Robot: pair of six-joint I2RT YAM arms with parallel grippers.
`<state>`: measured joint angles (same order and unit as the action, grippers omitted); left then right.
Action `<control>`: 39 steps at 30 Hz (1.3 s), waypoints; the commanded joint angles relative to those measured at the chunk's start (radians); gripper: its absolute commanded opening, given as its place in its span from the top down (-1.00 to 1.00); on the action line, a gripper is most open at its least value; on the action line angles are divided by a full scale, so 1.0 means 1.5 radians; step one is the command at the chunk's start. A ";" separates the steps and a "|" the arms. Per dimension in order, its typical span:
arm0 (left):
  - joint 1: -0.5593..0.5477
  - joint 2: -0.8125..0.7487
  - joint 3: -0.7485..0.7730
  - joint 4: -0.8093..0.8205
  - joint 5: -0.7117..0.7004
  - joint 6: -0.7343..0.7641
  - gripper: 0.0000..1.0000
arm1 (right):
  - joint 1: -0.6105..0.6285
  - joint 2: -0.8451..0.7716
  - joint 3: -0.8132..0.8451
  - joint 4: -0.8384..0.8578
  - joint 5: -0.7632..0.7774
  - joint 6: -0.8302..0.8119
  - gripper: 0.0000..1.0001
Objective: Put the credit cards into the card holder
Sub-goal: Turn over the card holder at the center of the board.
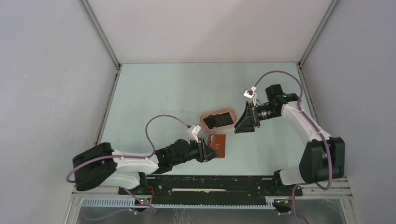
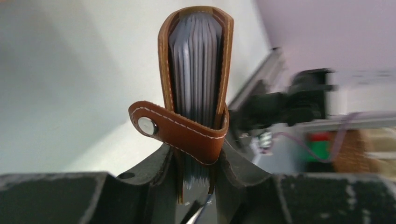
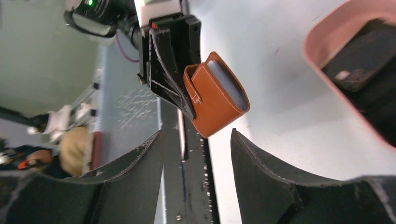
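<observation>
The card holder (image 1: 218, 145), reddish-brown leather, is held up over the table's front middle, and my left gripper (image 1: 208, 151) is shut on its left end. In the left wrist view the card holder (image 2: 196, 70) stands edge-on between the fingers (image 2: 154, 172), grey pockets showing and the snap tab hanging loose. Black credit cards (image 1: 215, 120) lie in the pink tray (image 1: 229, 112) just behind it. My right gripper (image 1: 240, 127) hangs right of the tray, open and empty. The right wrist view looks between its open fingers (image 3: 261, 163) at the card holder (image 3: 215, 100); the credit cards (image 3: 369, 70) show at upper right.
The pink oval tray (image 3: 322, 42) sits directly behind the card holder and left of my right gripper. A black mounting rail (image 1: 210, 182) runs along the near table edge. Enclosure walls rise at the left, right and back.
</observation>
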<state>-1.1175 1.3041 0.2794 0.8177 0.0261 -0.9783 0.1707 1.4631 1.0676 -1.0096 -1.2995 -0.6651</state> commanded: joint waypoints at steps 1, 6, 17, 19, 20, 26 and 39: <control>-0.057 -0.082 0.159 -0.556 -0.230 0.142 0.98 | -0.042 -0.101 0.022 0.034 0.050 0.024 -0.23; -0.114 0.042 0.371 -0.930 -0.397 0.160 0.98 | -0.063 -0.183 -0.012 0.143 0.123 0.123 -0.23; -0.196 0.504 0.798 -1.313 -0.505 0.170 0.78 | -0.140 -0.225 -0.032 0.177 0.109 0.164 -0.23; -0.197 0.522 0.805 -1.301 -0.490 0.171 0.56 | -0.147 -0.227 -0.034 0.177 0.105 0.164 -0.24; -0.197 0.523 0.802 -1.292 -0.482 0.173 0.46 | -0.149 -0.226 -0.035 0.176 0.103 0.164 -0.24; -0.197 0.495 0.779 -1.233 -0.436 0.183 -0.24 | -0.152 -0.225 -0.035 0.175 0.100 0.164 -0.24; -0.202 0.387 0.725 -1.110 -0.336 0.208 -0.61 | -0.161 -0.229 -0.035 0.170 0.092 0.160 -0.25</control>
<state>-1.4132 1.9991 1.4174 -0.9413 -0.5488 -0.6872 -0.0616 1.1461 1.0195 -0.7658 -1.1366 -0.4309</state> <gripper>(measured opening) 0.792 0.621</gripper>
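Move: The left hand already holds the card holder over the board; its set-down spot is roughly 2 cm ahead, 3 cm to the left and 10 cm below the hand. The pink card tray sits about 14 cm ahead of this hand and 3 cm to its right. From the empty right hand, that spot lies about 14 cm left, 9 cm back and 17 cm down. Left hand lowers the card holder about 8 cm, rolling some 90 degrees, then opens; right withdraws rightward. ##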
